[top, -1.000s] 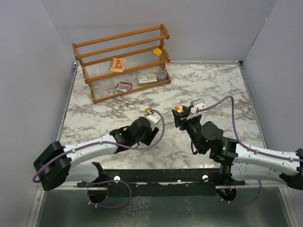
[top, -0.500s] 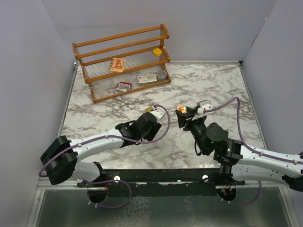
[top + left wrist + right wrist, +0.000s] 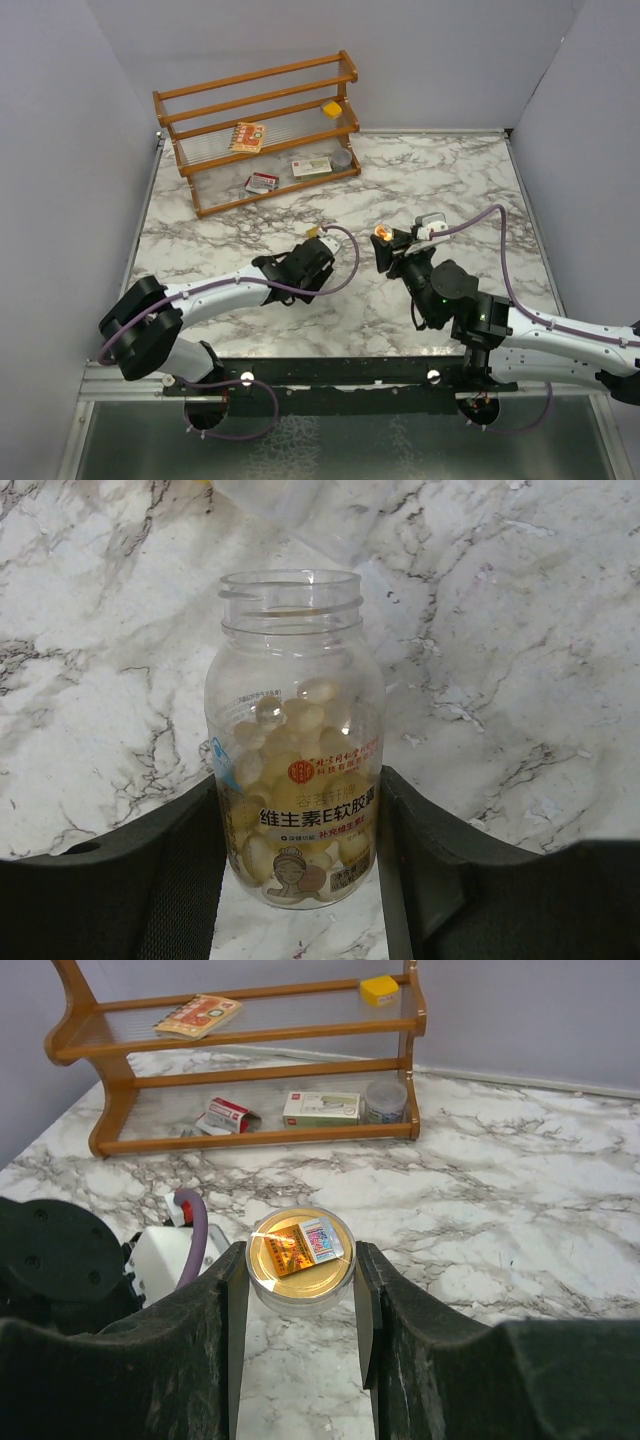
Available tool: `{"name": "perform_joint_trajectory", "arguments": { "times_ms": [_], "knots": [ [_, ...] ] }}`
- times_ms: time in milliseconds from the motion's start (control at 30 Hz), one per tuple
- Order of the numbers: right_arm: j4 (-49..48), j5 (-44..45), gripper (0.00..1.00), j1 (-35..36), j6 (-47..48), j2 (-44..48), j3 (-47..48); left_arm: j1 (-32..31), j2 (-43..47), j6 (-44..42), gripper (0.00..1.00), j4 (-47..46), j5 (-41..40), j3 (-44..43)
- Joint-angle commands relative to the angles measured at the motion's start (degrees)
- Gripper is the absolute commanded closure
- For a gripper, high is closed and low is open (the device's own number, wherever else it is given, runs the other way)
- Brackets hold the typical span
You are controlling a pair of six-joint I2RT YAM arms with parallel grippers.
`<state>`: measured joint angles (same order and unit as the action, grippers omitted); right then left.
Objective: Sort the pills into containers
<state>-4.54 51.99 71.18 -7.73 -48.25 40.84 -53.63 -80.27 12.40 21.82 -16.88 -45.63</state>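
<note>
My left gripper point(image 3: 300, 785) is shut on a clear, uncapped bottle point(image 3: 295, 730) about half full of pale yellow pills point(image 3: 300, 715). The bottle has a printed label, and its open mouth points away from the wrist over the marble. From above, that gripper point(image 3: 316, 238) is at mid-table. My right gripper point(image 3: 300, 1272) is shut on the bottle's round gold cap point(image 3: 300, 1250) with a sticker. It holds the cap point(image 3: 381, 232) above the table, just right of the left gripper. A small yellow box container point(image 3: 331, 108) sits on the rack's top shelf.
A wooden rack point(image 3: 260, 130) stands at the back left of the marble table point(image 3: 450, 180). It holds flat card packets point(image 3: 247, 136) and a round grey tin point(image 3: 342, 157). Grey walls close in the left, back and right sides.
The left arm has stretched forward and shifted right, while its gripper and bottle stay almost in place. The right gripper has moved slightly right with the round cap, then held still.
</note>
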Motion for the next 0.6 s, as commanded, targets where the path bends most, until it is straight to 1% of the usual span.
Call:
{"name": "perform_joint_trajectory", "arguments": {
  "times_ms": [0, 67, 200, 267, 333, 567],
  "knots": [
    [2.2, -0.9, 0.99, -0.1, -2.9, 0.5, -1.2, 3.9, -0.6, -3.3, 1.00, -0.2, 4.8, -3.2],
    [2.0, -1.1, 0.99, -0.1, -3.1, 0.6, -1.4, 5.6, -1.3, -4.4, 1.00, 0.5, 7.3, -4.6],
    [1.4, -1.1, 0.99, -0.1, -2.9, 0.6, -1.7, 9.5, -3.4, -7.3, 1.00, 6.1, 11.5, -10.0],
    [0.5, -1.1, 0.99, 0.0, -2.2, 0.3, -1.8, 10.6, -4.7, -8.2, 1.00, 8.6, 14.8, -12.9],
    [-0.4, -1.0, 0.99, 0.0, -1.6, 0.2, -2.0, 10.7, -5.9, -8.9, 1.00, 9.9, 16.2, -14.6],
    [-0.6, 0.7, 0.99, -0.1, -2.3, -0.4, -2.4, 10.7, -9.1, -11.4, 1.00, 11.1, 17.8, -14.4]
  ]
}}
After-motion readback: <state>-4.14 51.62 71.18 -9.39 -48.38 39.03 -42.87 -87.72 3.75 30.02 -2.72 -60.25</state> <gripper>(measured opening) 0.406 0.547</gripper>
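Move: The left gripper holds the open pill bottle, mouth forward. The pill organizer it is meant for lies about 11 cm ahead, 3 cm right and 5 cm below. The bottle cap, held in the right gripper, is roughly 14 cm to the left gripper's right, level with it fore and aft, and 23 cm higher; the red-and-white box lies some 29 cm ahead and 11 cm left. From the right gripper the organizer is about 12 cm ahead, 10 cm left and 28 cm down. Bring the left gripper forward about 4.5 cm towards the pill organizer, starting nearly level, then climbing about 3.5 cm before easing down nearly 1 cm and drifting slightly right at the end. Keep the pill bottle pinched and dip its mouth by under 10 degrees on the way. With the right gripper, keep hold of the cap and let it sink slightly. ##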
